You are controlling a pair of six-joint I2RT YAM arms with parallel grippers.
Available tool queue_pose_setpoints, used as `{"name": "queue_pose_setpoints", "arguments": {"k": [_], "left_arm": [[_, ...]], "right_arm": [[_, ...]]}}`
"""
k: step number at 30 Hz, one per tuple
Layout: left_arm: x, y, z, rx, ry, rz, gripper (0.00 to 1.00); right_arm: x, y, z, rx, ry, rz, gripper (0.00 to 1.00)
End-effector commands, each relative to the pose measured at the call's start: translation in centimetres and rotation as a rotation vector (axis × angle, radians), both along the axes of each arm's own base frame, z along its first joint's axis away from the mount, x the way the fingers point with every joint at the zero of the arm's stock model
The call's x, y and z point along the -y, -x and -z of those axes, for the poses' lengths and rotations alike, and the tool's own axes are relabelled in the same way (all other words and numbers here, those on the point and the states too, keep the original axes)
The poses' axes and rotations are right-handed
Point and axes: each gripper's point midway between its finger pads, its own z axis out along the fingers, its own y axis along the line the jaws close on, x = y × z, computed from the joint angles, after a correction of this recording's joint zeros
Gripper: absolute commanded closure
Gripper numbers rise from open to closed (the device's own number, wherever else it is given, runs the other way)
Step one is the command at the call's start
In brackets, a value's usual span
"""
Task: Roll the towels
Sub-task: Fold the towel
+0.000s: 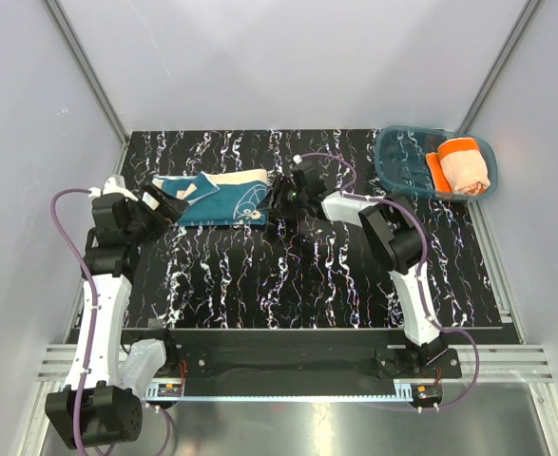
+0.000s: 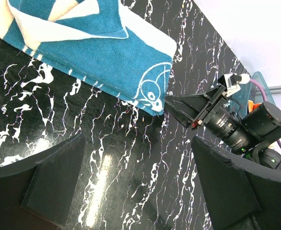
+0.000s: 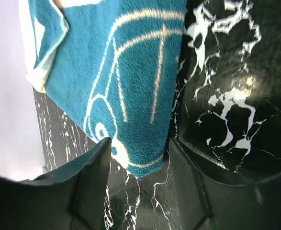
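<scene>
The dark teal towel (image 1: pixel 217 201) lies flat at the back left of the black marbled table, its left end folded over so the cream back shows. My left gripper (image 1: pixel 169 207) is open and empty at the towel's left front edge; in the left wrist view (image 2: pixel 140 187) the towel (image 2: pixel 97 52) lies ahead of the fingers. My right gripper (image 1: pixel 277 199) is open at the towel's right end; in the right wrist view (image 3: pixel 140 167) the towel's corner (image 3: pixel 121 81) lies between the spread fingers. The orange towel (image 1: pixel 464 166) sits rolled in the tray.
The translucent blue plastic tray (image 1: pixel 402 157) stands at the back right corner of the table. White walls close in the back and both sides. The right gripper's fingers (image 2: pixel 188 108) show in the left wrist view, next to the towel's corner.
</scene>
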Motion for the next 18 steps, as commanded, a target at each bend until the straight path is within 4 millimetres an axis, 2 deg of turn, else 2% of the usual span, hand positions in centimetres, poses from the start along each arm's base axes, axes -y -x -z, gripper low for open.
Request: {"name": "queue_pose_setpoints", "arguments": {"k": [1,4,6,8,9,10,12,13,14,15,17,18], "left_arm": [[-0.2,-0.9,-0.4,0.037,-0.026,-0.005,0.01],[0.0,-0.9,-0.4,0.034,-0.027,-0.006,0.01],[0.2,-1.0,-0.3,0.03,-0.026,-0.003,0.01],[0.3,-1.0,-0.1,0.023,-0.026,-0.006,0.01],[0.5,-1.0,-0.2,0.025,-0.028,0.0,0.01],[0.5,-1.0,0.0,0.019,-0.031,0.0,0.01],[0.6,-1.0,0.0,0.014,-0.042,0.009,0.01],[0.8,-1.1,0.1,0.009,-0.047,0.02,0.01],[1.4,-1.2,-0.1,0.017,-0.067,0.059,0.01],[1.9,-1.3,0.1,0.012,-0.079,0.09,0.01],[2.7,-1.5,1.2,-0.032,-0.137,0.147,0.01],[3.8,-1.5,1.8,-0.064,-0.158,0.195,0.01]], "right_arm": [[-1.6,0.8,-0.2,0.0,-0.033,-0.05,0.44],[-1.9,1.8,0.4,-0.014,-0.032,-0.066,0.51],[-1.7,2.5,1.0,-0.03,-0.031,-0.068,0.6],[-1.6,2.8,0.5,-0.023,-0.04,-0.069,0.68],[-1.1,3.2,1.0,-0.034,-0.032,-0.066,0.76],[-1.1,3.5,0.4,-0.026,-0.035,-0.067,0.79],[-0.3,4.2,0.7,-0.037,-0.018,-0.059,0.87],[-0.1,4.4,-0.4,-0.021,-0.025,-0.058,0.89],[0.6,5.2,0.3,-0.038,-0.005,-0.05,0.89],[0.9,5.6,-0.9,-0.027,-0.01,-0.048,0.92],[1.9,6.7,-1.0,-0.041,0.017,-0.043,0.93],[2.8,7.9,-1.2,-0.049,0.031,-0.046,0.95]]}}
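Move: The teal towel's near right corner is what my right hand is after: about 4 cm back from it, 1 cm to the left and 3 cm below, between my half-open fingers. At that same height, the towel's far right corner is some 8 cm ahead and 1 cm left, and its turned-over flap lies roughly 19 cm left and 4 cm ahead. From my raised left hand, the near right corner lies about 24 cm right, 9 cm ahead and 21 cm below. I close my half-open right fingers on the towel's near right corner while easing my right hand back and down, then keep the pinch and drag the corner back and somewhat to the right, about 6 cm of backward travel in all. Meanwhile my left hand, still wide open above the table, drifts a few centimetres down and right, turning slightly clockwise. ##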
